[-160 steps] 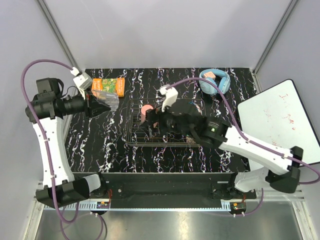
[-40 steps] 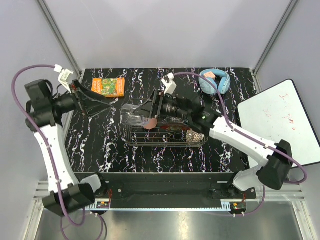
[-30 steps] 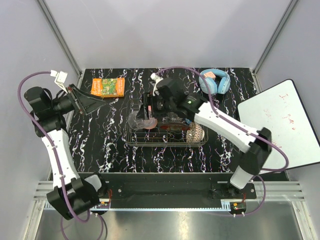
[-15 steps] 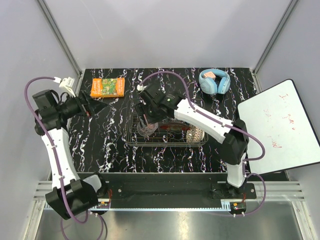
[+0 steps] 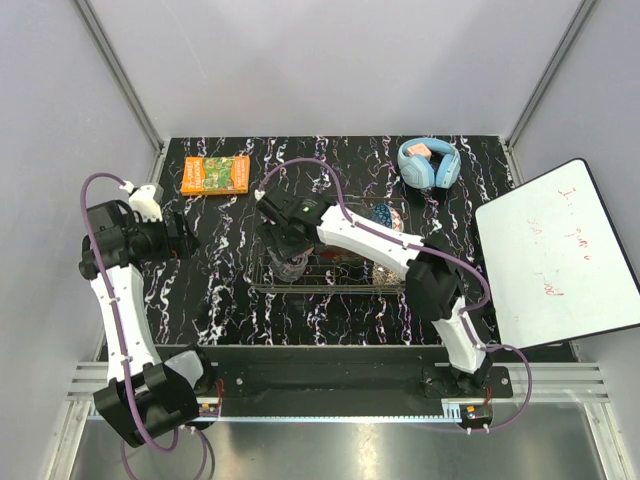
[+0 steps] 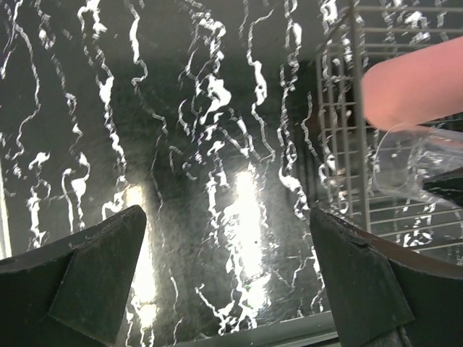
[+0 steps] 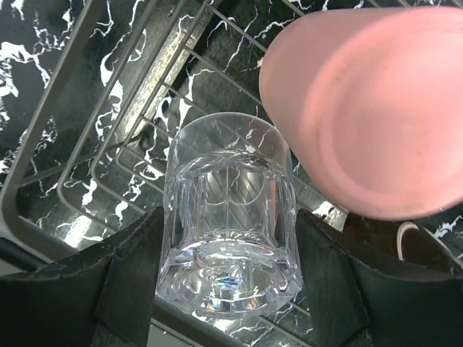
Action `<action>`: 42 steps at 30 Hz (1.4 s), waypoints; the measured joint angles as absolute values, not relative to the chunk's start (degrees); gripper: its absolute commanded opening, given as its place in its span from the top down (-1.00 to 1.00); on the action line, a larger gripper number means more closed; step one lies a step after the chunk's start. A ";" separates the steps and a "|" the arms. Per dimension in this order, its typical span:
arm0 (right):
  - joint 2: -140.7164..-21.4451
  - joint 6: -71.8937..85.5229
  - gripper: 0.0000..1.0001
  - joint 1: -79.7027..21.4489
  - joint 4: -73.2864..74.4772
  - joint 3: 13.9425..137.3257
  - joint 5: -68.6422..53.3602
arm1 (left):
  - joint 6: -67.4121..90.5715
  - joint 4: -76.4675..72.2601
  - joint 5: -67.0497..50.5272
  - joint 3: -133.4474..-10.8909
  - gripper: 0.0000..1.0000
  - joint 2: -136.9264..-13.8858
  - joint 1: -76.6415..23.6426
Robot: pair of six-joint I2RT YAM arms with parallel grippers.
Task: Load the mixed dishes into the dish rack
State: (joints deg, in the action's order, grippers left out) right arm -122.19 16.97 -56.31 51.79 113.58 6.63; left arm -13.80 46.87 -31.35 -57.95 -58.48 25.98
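My right gripper (image 7: 230, 249) is shut on a clear glass (image 7: 228, 181) and holds it low over the left end of the dark wire dish rack (image 7: 108, 108). A salmon-pink cup (image 7: 369, 108) lies in the rack right beside the glass. From above, the right gripper (image 5: 287, 262) is inside the rack (image 5: 330, 289). A beige patterned bowl (image 5: 388, 270) and a blue patterned bowl (image 5: 383, 215) sit at the rack's right end. My left gripper (image 6: 228, 267) is open and empty over the marbled tabletop, left of the rack (image 6: 340, 144); the cup (image 6: 412, 90) and the glass (image 6: 427, 163) show at that view's right edge.
An orange-green book (image 5: 215, 173) lies at the back left. Light blue headphones (image 5: 430, 162) lie at the back right. A whiteboard (image 5: 555, 255) leans off the table's right side. The left gripper (image 5: 178, 240) hangs near the table's left edge.
My right arm has swung left and down, bringing the glass into the rack's left end beside the pink cup. My left arm has drawn back and turned its gripper towards the tabletop.
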 measured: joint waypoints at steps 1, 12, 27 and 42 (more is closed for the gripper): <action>-122.74 16.71 1.00 -56.31 51.96 114.02 6.68 | -13.96 46.92 -30.87 -57.74 -0.98 -58.46 25.98; -127.37 14.57 1.00 -56.42 51.90 117.05 7.07 | -14.61 46.92 -29.32 -57.49 -0.98 -58.13 25.98; -129.54 12.73 0.90 -58.43 50.92 120.01 9.52 | -15.22 46.65 -29.71 -55.64 -0.98 -57.36 25.96; -129.43 11.44 -0.99 -60.80 49.56 116.92 14.72 | -16.34 46.61 -30.20 -54.89 -0.98 -56.90 25.96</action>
State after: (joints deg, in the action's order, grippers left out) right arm -129.43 11.44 -60.80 49.56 116.92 14.72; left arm -16.34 46.61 -30.20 -54.89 -56.90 25.96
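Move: Inside the rack's front-left part, the resting spot for the clear glass already gripped by the right hand lies about 3 cm left, 1 cm ahead and 4 cm below that hand. The pink cup lies some 7 cm ahead and 4 cm right of the hand, the red bowl about 13 cm right and 2 cm ahead, and the rack's front-left corner about 7 cm left and 6 cm back. From the idle left hand the spot is roughly 21 cm right, 1 cm back and 10 cm lower. Lowering the lying glass about 2.5 cm into the rack's front-left part, the right hand then slides some 3 cm left, towards the rack's left side, tilting slightly. It then opens its fingers to release the glass, sinking another 1.5 cm and easing about 1 cm back to the right. ##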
